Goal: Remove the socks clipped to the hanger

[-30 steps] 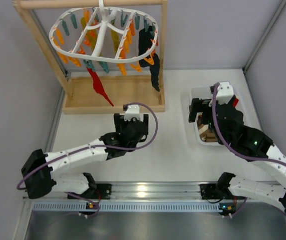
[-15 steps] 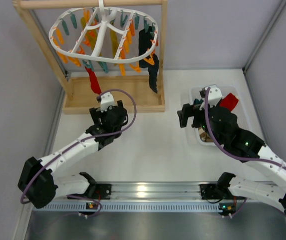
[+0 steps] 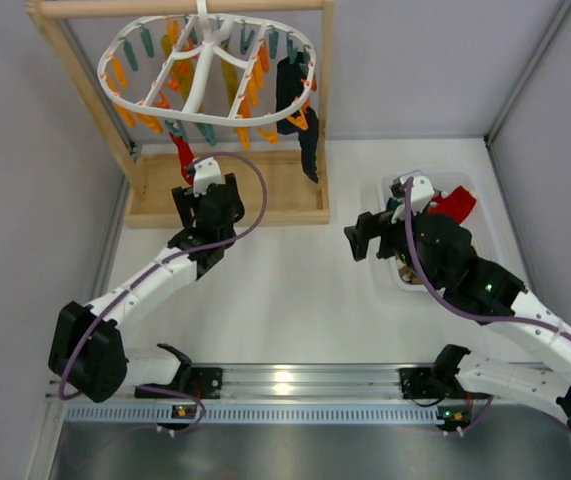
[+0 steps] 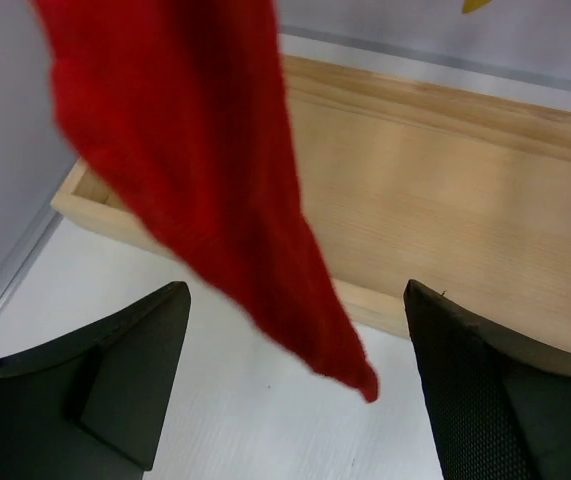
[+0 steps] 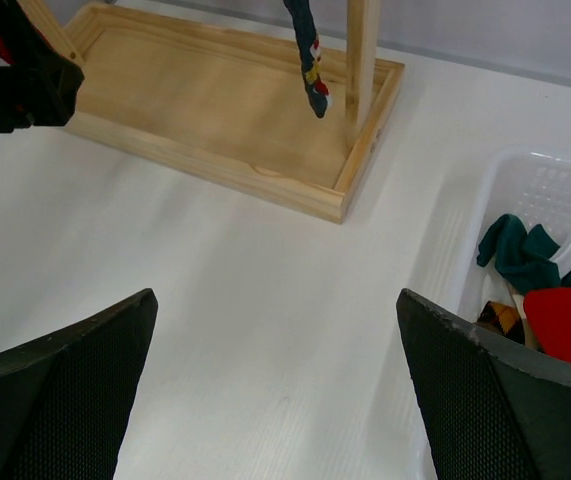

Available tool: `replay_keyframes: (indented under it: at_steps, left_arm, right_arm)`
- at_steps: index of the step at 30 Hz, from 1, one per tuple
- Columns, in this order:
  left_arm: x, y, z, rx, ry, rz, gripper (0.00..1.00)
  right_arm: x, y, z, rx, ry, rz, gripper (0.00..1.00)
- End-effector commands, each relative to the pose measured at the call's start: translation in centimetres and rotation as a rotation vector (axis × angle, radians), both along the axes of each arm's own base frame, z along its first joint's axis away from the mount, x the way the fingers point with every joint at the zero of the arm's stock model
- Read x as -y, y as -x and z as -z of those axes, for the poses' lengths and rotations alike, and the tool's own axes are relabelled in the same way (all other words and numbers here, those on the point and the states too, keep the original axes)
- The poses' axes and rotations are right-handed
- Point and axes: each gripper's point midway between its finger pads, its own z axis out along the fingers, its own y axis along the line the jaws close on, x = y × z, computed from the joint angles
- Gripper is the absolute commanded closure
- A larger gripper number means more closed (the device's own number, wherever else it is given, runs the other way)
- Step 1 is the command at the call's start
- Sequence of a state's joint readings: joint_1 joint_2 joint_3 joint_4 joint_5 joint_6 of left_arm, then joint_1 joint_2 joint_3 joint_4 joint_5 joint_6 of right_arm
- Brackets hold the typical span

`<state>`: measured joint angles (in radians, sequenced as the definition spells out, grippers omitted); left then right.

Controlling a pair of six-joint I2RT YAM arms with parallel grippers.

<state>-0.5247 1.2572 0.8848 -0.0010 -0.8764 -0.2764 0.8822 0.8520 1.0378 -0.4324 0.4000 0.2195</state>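
The white oval hanger [image 3: 205, 70] hangs from the wooden frame with orange and teal clips. A red sock [image 3: 182, 155] dangles from its left side, a dark sock [image 3: 300, 110] from its right, and a yellow one [image 3: 230, 85] shows behind the ring. My left gripper [image 3: 203, 200] is open just below the red sock. In the left wrist view the red sock [image 4: 195, 170] hangs down between the wide-apart fingers [image 4: 115, 380], its tip near the left gripper [image 4: 295, 390], untouched. My right gripper [image 3: 365, 238] is open and empty over the table, also the right gripper [image 5: 280, 400].
The wooden frame's tray base [image 3: 265, 185] lies under the hanger, the same base [image 5: 215, 100] with an upright post [image 5: 360, 60]. A white bin [image 3: 465, 180] at the right holds a red sock [image 3: 455, 203] and other socks; the bin [image 5: 525, 190] sits right of my right gripper.
My left arm swung from mid-table up and left to the red sock's lower end. My right gripper moved left off the bin, where a red sock now lies.
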Motion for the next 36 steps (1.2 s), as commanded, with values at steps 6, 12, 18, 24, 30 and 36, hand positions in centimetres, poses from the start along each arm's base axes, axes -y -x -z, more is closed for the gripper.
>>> replay_keyframes:
  at_steps: [6,12,18,24,30,36]
  left_arm:
    - [1.3,-3.4,-4.2,0.109,0.032,0.054,0.68]
    - [2.3,-2.7,-4.1,0.123,0.1,0.107,1.0]
    - [5.5,-0.6,-4.2,0.143,0.119,0.133,1.0]
    - [11.4,2.4,-5.1,0.145,0.049,0.215,1.0]
    - [16.4,4.5,-6.1,0.149,0.002,0.306,1.0]
    - [18.8,5.7,-6.1,0.149,-0.005,0.348,1.0]
  right_arm:
    - [-1.9,-0.2,-1.0,0.028,-0.057,-0.067,0.0]
    - [-3.2,0.3,-3.1,0.059,-0.131,-0.134,0.01]
    - [-5.1,1.1,-8.7,0.099,-0.258,-0.226,0.01]
    - [-8.2,1.3,-12.3,0.118,-0.26,-0.336,0.01]
    - [-9.9,0.3,-14.5,0.131,-0.218,-0.35,0.0]
    - [-11.6,-1.8,-17.1,0.163,-0.142,-0.33,0.04]
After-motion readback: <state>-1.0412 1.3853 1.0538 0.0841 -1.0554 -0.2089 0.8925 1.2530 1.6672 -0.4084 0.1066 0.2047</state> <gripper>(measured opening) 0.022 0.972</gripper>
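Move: The red sock hangs just in front of my left hand, its middle about 5 cm ahead, 2 cm left and 7 cm up, the toe nearly between my fingers. From my right hand it is some 36 cm left, 18 cm ahead and 3 cm lower. The hanger's middle is about 8 cm beyond the sock, 6 cm right of it and 14 cm higher; a dark sock hangs roughly 22 cm right of the red one and 5 cm farther out. I nudge my left hand a few centimetres forward, shut its fingers on the red sock's lower end, then pull it about 17 cm right and half as far back, rising slightly and turning some 20 degrees clockwise. Meanwhile my right hand, fingers open, climbs about 16 cm and swings 10 cm left towards the sock and hanger, turning counter-clockwise with its left side lifting, touching neither yet. ##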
